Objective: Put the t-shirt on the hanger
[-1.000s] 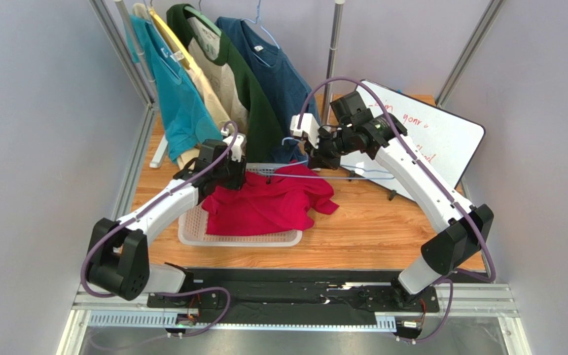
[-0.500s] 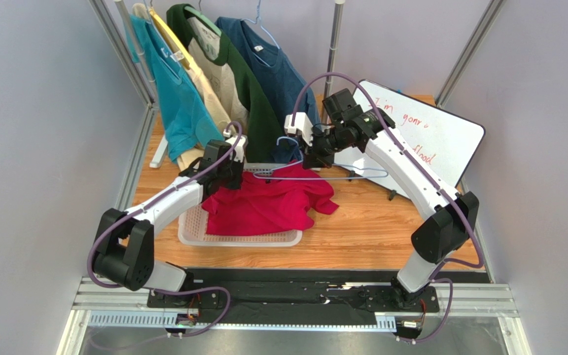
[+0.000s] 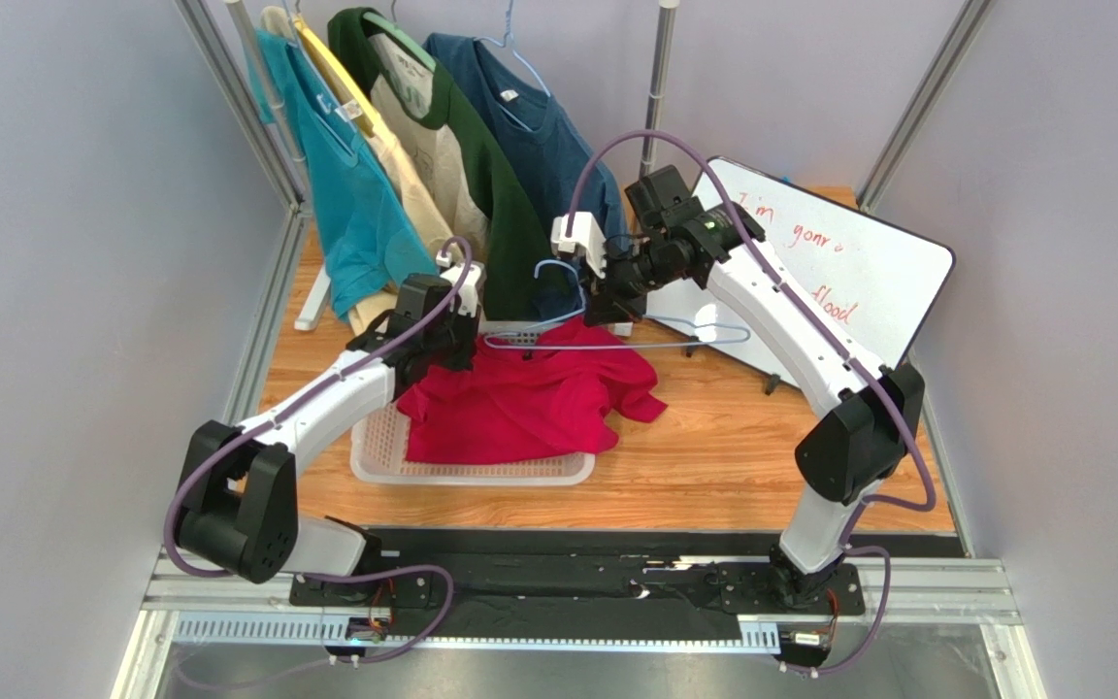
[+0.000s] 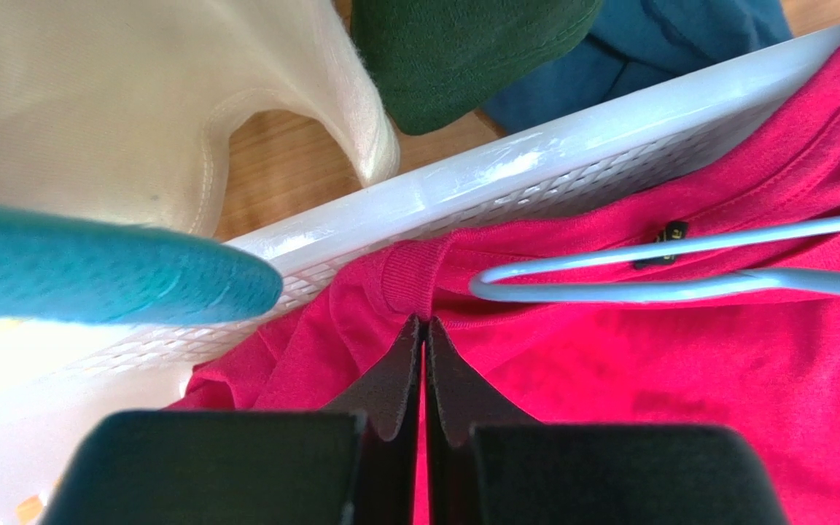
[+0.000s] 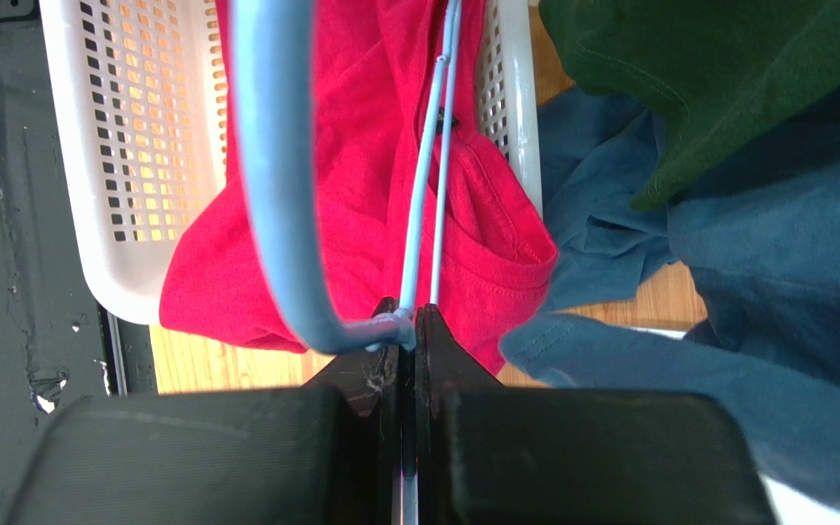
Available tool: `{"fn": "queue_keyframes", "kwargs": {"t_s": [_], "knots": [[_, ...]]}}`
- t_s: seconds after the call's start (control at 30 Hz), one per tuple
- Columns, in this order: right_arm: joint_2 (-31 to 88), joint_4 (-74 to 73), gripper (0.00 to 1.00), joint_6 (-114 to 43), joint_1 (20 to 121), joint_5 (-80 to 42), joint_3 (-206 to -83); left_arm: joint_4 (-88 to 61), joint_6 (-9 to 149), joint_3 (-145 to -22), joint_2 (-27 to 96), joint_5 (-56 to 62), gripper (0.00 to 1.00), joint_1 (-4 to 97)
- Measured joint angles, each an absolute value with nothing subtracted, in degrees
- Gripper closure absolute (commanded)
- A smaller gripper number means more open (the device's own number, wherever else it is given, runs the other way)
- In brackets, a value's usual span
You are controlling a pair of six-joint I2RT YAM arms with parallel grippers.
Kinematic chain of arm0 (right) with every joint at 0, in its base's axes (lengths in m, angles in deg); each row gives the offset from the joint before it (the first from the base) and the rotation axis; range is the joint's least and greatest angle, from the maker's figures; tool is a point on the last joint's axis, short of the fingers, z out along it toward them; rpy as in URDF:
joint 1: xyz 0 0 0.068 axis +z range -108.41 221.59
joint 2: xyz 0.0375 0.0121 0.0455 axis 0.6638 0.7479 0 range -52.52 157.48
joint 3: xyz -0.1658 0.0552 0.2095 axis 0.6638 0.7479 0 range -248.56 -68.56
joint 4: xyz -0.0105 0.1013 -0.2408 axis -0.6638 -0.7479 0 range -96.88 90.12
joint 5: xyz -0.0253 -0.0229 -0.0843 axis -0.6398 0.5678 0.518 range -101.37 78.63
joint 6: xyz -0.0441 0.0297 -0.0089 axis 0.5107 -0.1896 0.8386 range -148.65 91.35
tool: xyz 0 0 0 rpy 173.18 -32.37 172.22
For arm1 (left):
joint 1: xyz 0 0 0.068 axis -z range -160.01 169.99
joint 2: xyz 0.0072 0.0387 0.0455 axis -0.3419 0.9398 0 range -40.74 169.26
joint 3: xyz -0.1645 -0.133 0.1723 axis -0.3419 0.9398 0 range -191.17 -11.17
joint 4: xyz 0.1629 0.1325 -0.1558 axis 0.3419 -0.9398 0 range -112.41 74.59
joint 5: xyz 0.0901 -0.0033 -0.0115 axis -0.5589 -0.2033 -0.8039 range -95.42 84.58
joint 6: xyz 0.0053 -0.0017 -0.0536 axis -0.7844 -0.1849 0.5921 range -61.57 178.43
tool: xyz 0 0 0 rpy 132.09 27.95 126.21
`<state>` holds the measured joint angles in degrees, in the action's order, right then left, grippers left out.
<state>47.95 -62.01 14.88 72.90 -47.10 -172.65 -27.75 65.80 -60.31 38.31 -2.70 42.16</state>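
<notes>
The red t-shirt lies bunched in the white basket and spills over its right side. My left gripper is shut on the t-shirt at its collar, at the basket's back rim. My right gripper is shut on the light-blue hanger at the base of its hook and holds it level above the shirt's collar. In the left wrist view the hanger's left end sits inside the neck opening. In the right wrist view the hook curves over the red t-shirt.
Teal, cream, dark green and navy shirts hang on a rail at the back, close above both grippers. A whiteboard leans at the right rear. A vertical pole stands behind the right gripper.
My right gripper has moved left and a little back with the hanger, sliding its left end toward the collar. My left gripper has closed on the shirt, shifting slightly.
</notes>
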Motion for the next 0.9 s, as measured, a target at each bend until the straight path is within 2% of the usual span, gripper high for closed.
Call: {"fn": "queue_keyframes", "kwargs": {"t_s": [0.4,0.9], "knots": [[51.82,-62.73,1.00,14.88,72.90,-49.39,-174.95,-28.49,65.30,-60.53,35.27,0.01,1.00,42.32],[52.41,-59.30,1.00,15.56,72.90,-58.97,-174.67,-34.50,61.06,-63.35,24.85,8.32,1.00,44.46]]}}
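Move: My left hand already pinches the left edge of the pink t-shirt's collar; the hanger's left tip is about 4 cm to its right, 2 cm ahead and 3 cm above. The neck label lies some 10 cm right and 1 cm ahead, 2 cm lower; the basket's middle about 2 cm right, 5 cm back and 6 cm below. From my right hand, gripping the hanger by its neck, the held collar edge is about 19 cm left, 2 cm ahead and 12 cm down. Keeping the collar edge pinched, I lift it about 8 cm with my left hand, slowly at first, then faster while drawing back and somewhat right and turning clockwise about 15 degrees. Meanwhile my right hand keeps its grip and carries the hanger some 3 cm left, dipping about 1 cm and rising again, to feed its left tip under the raised edge into the neck opening. ##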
